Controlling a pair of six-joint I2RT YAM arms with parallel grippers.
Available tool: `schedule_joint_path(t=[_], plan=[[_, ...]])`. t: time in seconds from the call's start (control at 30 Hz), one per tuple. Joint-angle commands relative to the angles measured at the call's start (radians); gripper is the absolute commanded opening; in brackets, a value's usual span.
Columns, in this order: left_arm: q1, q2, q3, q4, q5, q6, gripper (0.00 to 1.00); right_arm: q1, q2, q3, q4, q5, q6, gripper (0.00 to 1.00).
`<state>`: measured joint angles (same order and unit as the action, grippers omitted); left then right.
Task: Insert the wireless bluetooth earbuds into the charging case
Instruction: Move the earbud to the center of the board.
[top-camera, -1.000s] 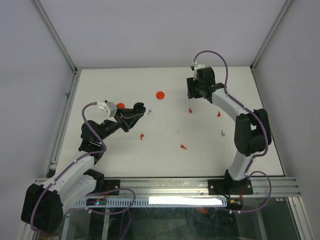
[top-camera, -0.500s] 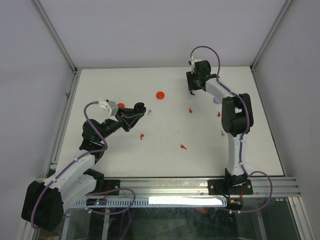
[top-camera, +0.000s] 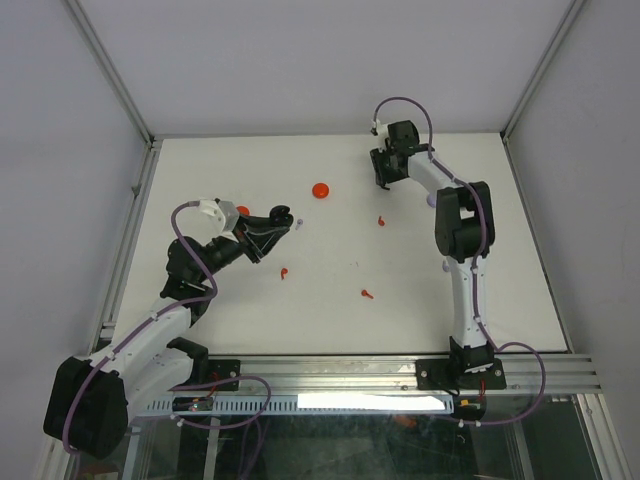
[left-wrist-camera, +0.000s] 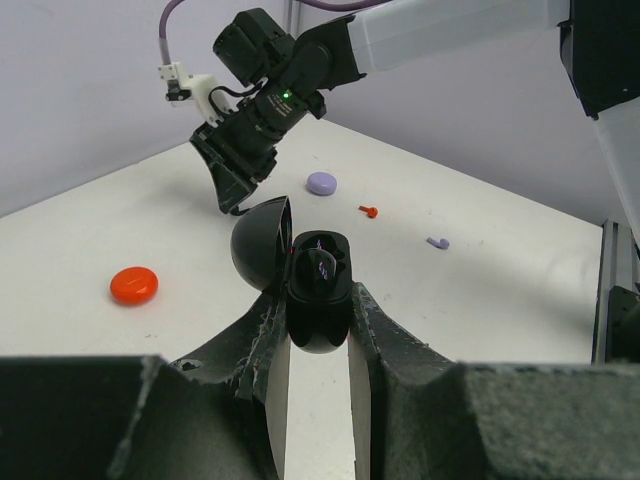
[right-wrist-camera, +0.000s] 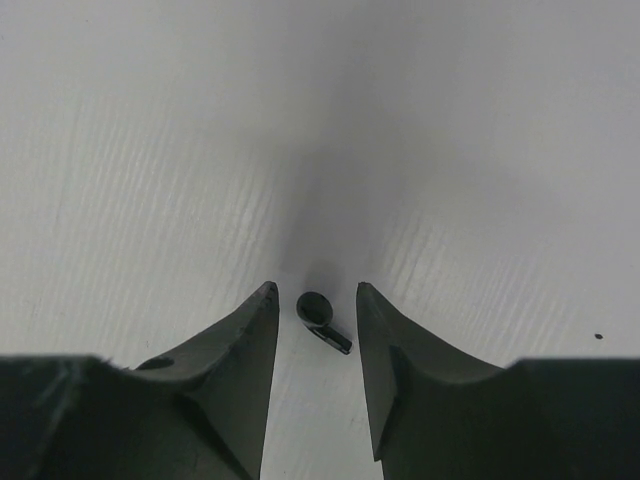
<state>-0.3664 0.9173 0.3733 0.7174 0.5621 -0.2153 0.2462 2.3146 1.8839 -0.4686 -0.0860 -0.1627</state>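
Observation:
My left gripper (left-wrist-camera: 317, 300) is shut on the black charging case (left-wrist-camera: 318, 290), held above the table with its lid swung open. In the top view it (top-camera: 283, 222) hangs over the table's left half. A black earbud (right-wrist-camera: 318, 315) lies on the table between the fingers of my right gripper (right-wrist-camera: 315, 290), with a gap on each side. The right gripper (top-camera: 383, 183) points down near the back of the table. Red earbuds lie loose on the table (top-camera: 381, 221), (top-camera: 283, 273), (top-camera: 367, 294). A lavender earbud (left-wrist-camera: 437, 243) lies further right.
A red disc (top-camera: 319, 189) sits at the back centre, another red disc (top-camera: 242, 211) is partly hidden behind my left arm. A lavender disc (left-wrist-camera: 321, 183) lies close to the right arm. Metal frame posts edge the white table (top-camera: 330, 320).
My right arm has come down toward the table, and its jaws have narrowed around the black earbud. The left gripper and the case have stayed put.

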Motion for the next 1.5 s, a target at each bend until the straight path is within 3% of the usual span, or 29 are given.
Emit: schedule_joint_path(t=[0.0,0.5,0.97,1.47], plan=[[0.003,0.001,0.047,0.022,0.012,0.023,0.0,-0.002,0.016,0.077,-0.054,-0.031,-0.031,0.39],[0.002,0.005,0.047,0.023,0.015,0.021,0.0,0.001,0.069,0.132,-0.143,-0.028,-0.087,0.35],[0.003,0.004,0.049,0.025,0.018,0.019,0.0,0.017,0.069,0.141,-0.182,0.027,-0.092,0.21],[0.002,-0.037,0.046,0.032,0.014,0.009,0.0,0.143,-0.187,-0.117,-0.168,0.069,0.131,0.17]])
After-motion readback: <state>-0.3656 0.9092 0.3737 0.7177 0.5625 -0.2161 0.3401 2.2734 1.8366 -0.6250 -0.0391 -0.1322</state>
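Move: The black earbud lies practically under the right fingertips, about 2 cm below the hand point. From the right hand, the red piece lies about 11 cm back and 1 cm to the left, the purple disc roughly 15 cm to the right and 4 cm back, and the orange disc some 18 cm to the left and 2 cm back. From the left hand, the earbud is about 28 cm ahead, 24 cm to the right and 22 cm below. Lower the right gripper about 1 cm onto the black earbud, easing slightly back, and hold it there while the fingers close and pinch the earbud between their tips. Then keep the grip and bring it back and to the left, about 5 cm back with half as much left, staying level and low over the board towards its middle. ##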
